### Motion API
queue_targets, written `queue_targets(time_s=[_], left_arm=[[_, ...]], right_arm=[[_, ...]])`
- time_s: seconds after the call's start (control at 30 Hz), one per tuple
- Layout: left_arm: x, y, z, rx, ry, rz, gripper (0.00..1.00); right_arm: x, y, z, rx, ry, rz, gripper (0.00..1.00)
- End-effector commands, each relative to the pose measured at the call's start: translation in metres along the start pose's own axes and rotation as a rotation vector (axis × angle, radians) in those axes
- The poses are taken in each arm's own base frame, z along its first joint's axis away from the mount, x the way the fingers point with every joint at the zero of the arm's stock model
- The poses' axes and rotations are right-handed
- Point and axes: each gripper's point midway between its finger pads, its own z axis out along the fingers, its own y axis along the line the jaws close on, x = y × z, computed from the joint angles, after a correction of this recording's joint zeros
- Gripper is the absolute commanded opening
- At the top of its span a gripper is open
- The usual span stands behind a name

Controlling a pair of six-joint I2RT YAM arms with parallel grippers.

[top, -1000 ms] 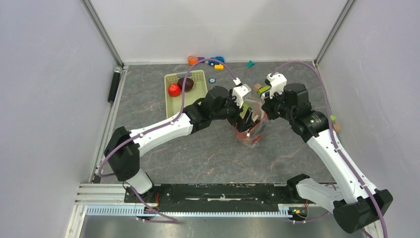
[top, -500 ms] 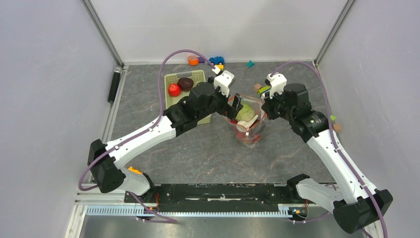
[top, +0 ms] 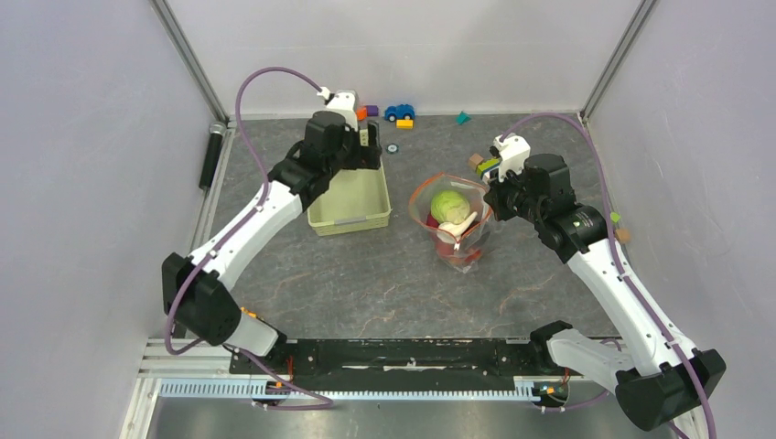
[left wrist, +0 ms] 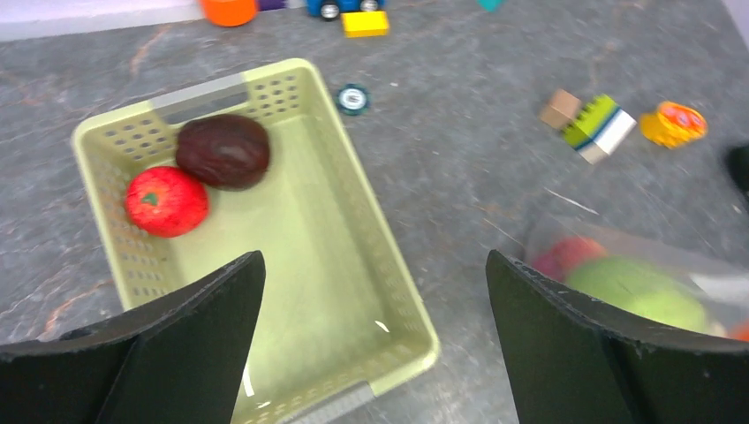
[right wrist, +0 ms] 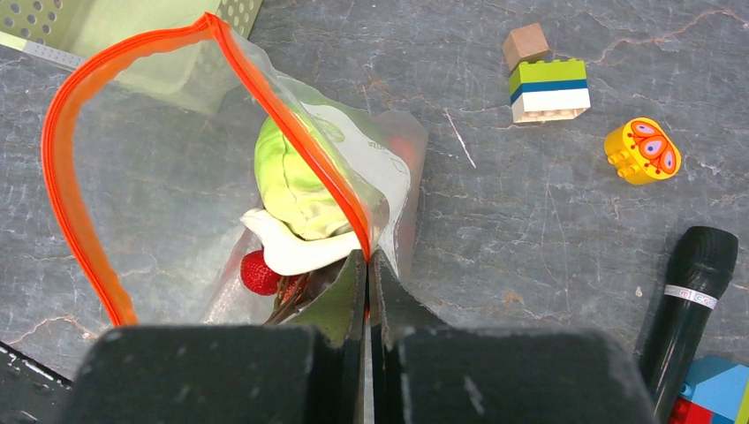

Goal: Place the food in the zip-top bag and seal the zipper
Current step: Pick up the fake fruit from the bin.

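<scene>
The clear zip-top bag (top: pixel 455 240) stands open mid-table with its orange-red zipper (right wrist: pixel 64 181) held in a loop. Inside are the green cabbage (right wrist: pixel 296 172) and red strawberries (right wrist: pixel 257 272). My right gripper (right wrist: pixel 366 258) is shut on the bag's rim at the zipper and holds the mouth up; it also shows in the top view (top: pixel 491 196). My left gripper (left wrist: pixel 375 296) is open and empty above the pale green basket (left wrist: pixel 389 265). The basket holds a dark purple piece (left wrist: pixel 223 150) and a red fruit (left wrist: pixel 166 200). In the top view the left gripper (top: pixel 370 146) hides both.
Toy blocks and a blue car (top: pixel 399 112) lie along the back wall. A green-white block (right wrist: pixel 548 88), a brown cube (right wrist: pixel 526 44) and a yellow block (right wrist: pixel 642 150) lie right of the bag. A black cylinder (right wrist: pixel 698 291) lies near my right gripper, another (top: pixel 212 155) by the left wall.
My left gripper has come out of the bag's mouth and swung back left over the basket, leaving the cabbage in the bag. The right gripper has kept its hold on the rim.
</scene>
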Motion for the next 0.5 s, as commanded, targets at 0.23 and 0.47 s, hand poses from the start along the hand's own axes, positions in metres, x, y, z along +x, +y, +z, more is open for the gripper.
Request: queue_targets(time_s=[0.23, 0.47], left_arm=[[0.022, 0.103, 0.066, -0.289, 0.122, -0.137, 1.00], [0.048, 0.147, 0.096, -0.400, 0.182, -0.144, 1.00]], right_arm=[[-0.015, -0.010, -0.010, 0.060, -0.057, -0.003, 0.00], [-0.011, -0.012, -0.006, 0.069, -0.041, -0.003, 0.00]])
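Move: The red fruit, the likely target, sits in the bin about 14 cm ahead of the open left hand, 14 cm to its left and 23 cm below. The dark purple fruit lies about 17 cm ahead, 9 cm left, at the same depth. The filled bag is roughly 5 cm back and 17 cm to the right, some 17 cm lower. From the right hand, the red fruit is some 24 cm ahead, 33 cm left and 21 cm below. Towards the two fruits left in the bin, the left hand swoops down some 11 cm while reaching about 9 cm forward and as far left, level at first and then steeply down. It tips its fingers down about 15 degrees and swings roughly 20 degrees counter-clockwise, fingers still wide open and touching nothing yet. The right hand keeps its pinch on the bag's rim. ##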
